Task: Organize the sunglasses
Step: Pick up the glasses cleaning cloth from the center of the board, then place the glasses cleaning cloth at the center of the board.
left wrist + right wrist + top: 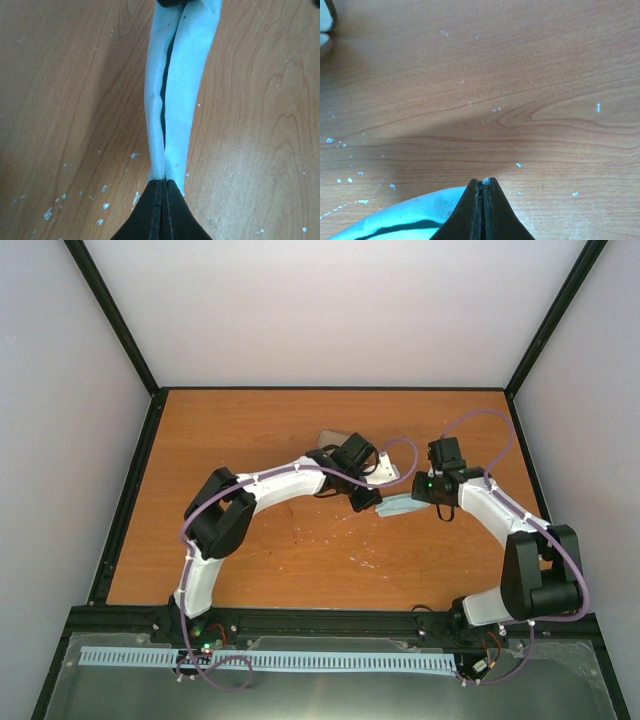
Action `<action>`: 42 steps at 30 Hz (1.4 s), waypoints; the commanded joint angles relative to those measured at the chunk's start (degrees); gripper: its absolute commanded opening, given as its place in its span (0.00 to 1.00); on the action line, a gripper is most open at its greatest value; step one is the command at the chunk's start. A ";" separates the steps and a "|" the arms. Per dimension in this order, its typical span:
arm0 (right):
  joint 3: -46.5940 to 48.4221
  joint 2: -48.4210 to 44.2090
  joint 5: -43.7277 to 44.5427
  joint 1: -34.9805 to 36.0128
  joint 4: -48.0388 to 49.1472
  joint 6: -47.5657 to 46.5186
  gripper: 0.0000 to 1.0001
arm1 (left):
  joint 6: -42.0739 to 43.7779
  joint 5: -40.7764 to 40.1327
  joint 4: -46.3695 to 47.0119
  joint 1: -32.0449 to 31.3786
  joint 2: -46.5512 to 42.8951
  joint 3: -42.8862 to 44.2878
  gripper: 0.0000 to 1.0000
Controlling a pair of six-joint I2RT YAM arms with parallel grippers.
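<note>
A light blue cloth (400, 506) hangs stretched between my two grippers near the middle of the wooden table (250, 430). My left gripper (164, 181) is shut on one end of the cloth (175, 90), which is folded lengthwise, with a thin dark line running down the fold. My right gripper (485, 181) is shut on the other end, a bit of blue showing between its tips, and the rest of the cloth (405, 220) sags at lower left. In the top view the left gripper (372, 502) and the right gripper (433, 504) sit close together. The sunglasses are hidden.
Part of a tan case (333, 438) shows just behind the left wrist. Small white flecks (55, 207) dot the wood. Black frame rails (130, 480) edge the table, with grey walls beyond them.
</note>
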 commanded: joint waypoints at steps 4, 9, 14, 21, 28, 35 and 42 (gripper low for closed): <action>-3.58 -2.98 -0.70 -0.34 5.05 0.47 0.03 | 1.53 -2.71 2.97 0.09 -5.48 -2.97 0.00; -6.62 -3.33 -0.69 -0.33 8.17 1.04 0.04 | 2.13 -4.04 3.67 0.23 -6.84 -4.67 0.01; -7.96 -1.66 -1.39 -0.33 10.56 1.56 0.03 | 2.07 -3.91 4.86 0.19 -6.75 -7.41 0.01; -8.50 2.62 -4.66 -0.33 12.44 0.83 0.06 | 1.96 -3.20 6.21 0.19 -4.94 -8.98 0.00; -8.96 5.05 -7.08 -0.33 10.88 -1.65 0.08 | 1.54 -2.11 6.58 0.19 -2.50 -7.85 0.00; -9.78 -0.01 -3.26 -0.33 9.21 -2.64 0.32 | 1.19 -1.42 6.74 0.19 -1.68 -7.74 0.00; -8.62 0.77 -3.67 -0.33 8.66 -4.91 0.43 | 1.00 -1.32 6.56 0.19 -1.25 -7.74 0.01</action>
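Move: The folded glasses cleaning cloth is already off the board, slung between the two pairs of shut fingers, which stand some 7 cm above it. From the left hand, the cloth's middle is about 6 cm to the right, 1 cm ahead and 3 cm lower; the open glasses case lies roughly 15 cm ahead and 8 cm left. From the right hand, the cloth's middle is about 6 cm left, 1 cm back and 3 cm down, the case about 13 cm ahead and 20 cm left. Both hands lift the cloth slightly higher and then bring it down towards the board, the right sinking about 6 cm while drawing back a couple of centimetres, the left rising 1.5 cm, shifting 2 cm to its left and then sinking about 4.5 cm with its pinch kept. Once low, the right hand opens its fingers not quite halfway, lets go of its corner of the cloth and rises some 2 cm, while the left still holds the other end above the board. ##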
